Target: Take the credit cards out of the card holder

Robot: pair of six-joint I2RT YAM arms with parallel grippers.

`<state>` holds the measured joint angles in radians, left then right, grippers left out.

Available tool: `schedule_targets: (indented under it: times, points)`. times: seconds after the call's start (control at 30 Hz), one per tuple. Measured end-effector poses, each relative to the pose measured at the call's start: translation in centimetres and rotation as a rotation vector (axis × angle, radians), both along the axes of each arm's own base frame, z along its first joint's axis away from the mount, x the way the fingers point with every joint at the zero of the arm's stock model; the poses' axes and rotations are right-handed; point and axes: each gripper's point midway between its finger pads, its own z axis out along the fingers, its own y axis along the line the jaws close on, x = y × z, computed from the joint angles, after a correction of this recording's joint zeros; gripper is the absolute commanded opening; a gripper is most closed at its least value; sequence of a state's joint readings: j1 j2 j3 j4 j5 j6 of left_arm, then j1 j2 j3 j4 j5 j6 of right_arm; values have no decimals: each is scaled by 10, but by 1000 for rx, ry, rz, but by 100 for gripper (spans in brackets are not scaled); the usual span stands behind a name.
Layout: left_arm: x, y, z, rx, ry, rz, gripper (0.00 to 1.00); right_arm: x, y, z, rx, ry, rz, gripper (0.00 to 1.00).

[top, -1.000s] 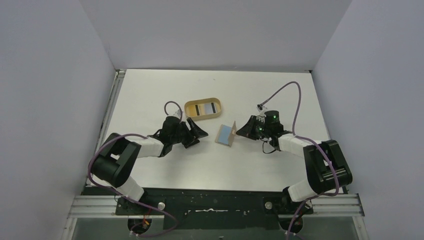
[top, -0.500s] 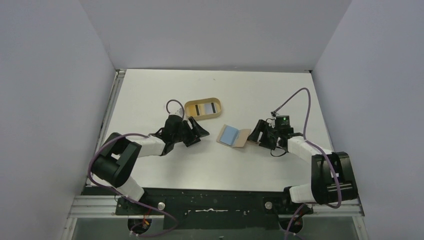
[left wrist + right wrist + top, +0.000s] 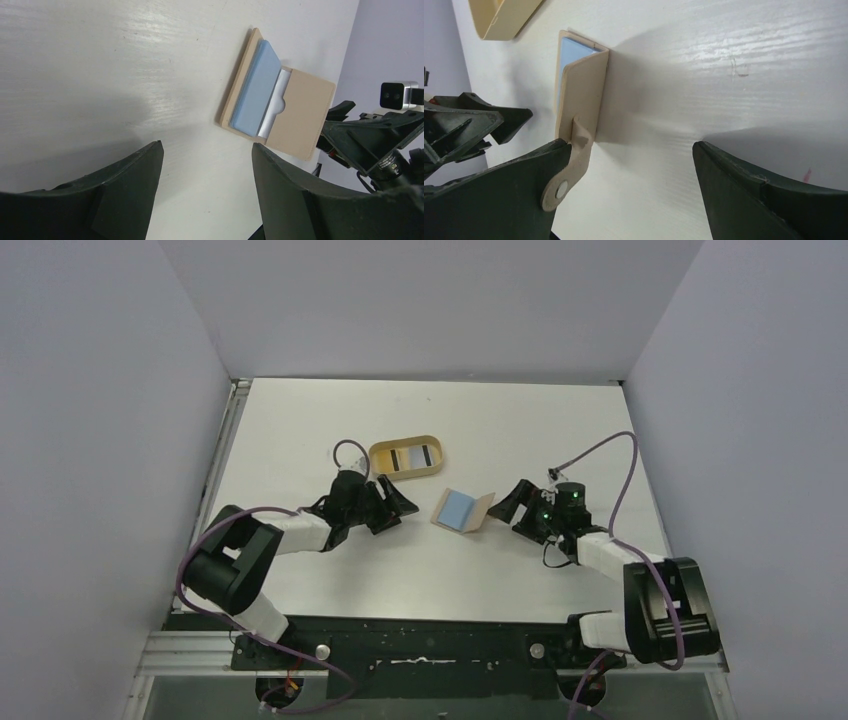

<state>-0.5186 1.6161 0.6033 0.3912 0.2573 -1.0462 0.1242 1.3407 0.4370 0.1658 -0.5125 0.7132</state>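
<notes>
The tan card holder [image 3: 461, 510] lies open on the table between my grippers, its light blue panel up and its flap half raised on the right. In the left wrist view the holder [image 3: 300, 112] shows a pale edge in its pocket [image 3: 278, 102]; I cannot tell whether that edge is a card. A pale and grey striped card [image 3: 408, 458] lies in the oval tan tray [image 3: 376, 453]. My left gripper [image 3: 395, 508] is open and empty left of the holder. My right gripper [image 3: 508, 503] is open just right of the flap. The snap tab [image 3: 567, 172] hangs in front of one finger [image 3: 499, 200].
The tray stands just behind the holder and shows in the right wrist view [image 3: 499, 17]. My left gripper [image 3: 474, 125] appears beyond the holder in that view. White table stretches around, with walls on the left, right and back.
My right gripper has let go of the flap and drawn back to the right. The flap has dropped from upright to half raised. The left arm has not moved.
</notes>
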Motion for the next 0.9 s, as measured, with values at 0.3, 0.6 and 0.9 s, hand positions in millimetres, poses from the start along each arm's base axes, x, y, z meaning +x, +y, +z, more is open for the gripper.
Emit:
schedule_targets:
  times: [0.3, 0.6, 0.9]
  points:
    - [0, 0, -1, 4, 0, -2, 62, 1, -1, 23, 53, -91, -57, 99]
    - [3, -1, 1, 16, -10, -9, 61, 6, 0, 25, 57, -89, -60, 100]
    - [2, 1, -1, 30, -9, -13, 61, 41, 2, 77, 18, -203, -17, 100]
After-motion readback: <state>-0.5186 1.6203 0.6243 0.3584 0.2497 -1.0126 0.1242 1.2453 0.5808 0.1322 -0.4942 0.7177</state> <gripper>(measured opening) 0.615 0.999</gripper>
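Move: The right hand, empty and wide open, has the opened card holder about 9 cm to its left, 2 cm farther out and 3 cm below. The holder's strap is only some 4 cm to this hand's left, level with it front to back and about 1 cm lower; the tray stands roughly 14 cm ahead and 22 cm left, some 3 cm lower. For the left hand the card holder lies about 12 cm to the right, 2 cm ahead and 3 cm below. The right hand backs off the card holder with its fingers kept wide open: it first lifts about 2 cm, bringing the near finger clear of the strap, and hangs there briefly. Then it climbs faster and reaches forward, ending some 7 cm higher and 3.5 cm farther out beside the open cover, its fingertips tilting up by about 10 degrees. ##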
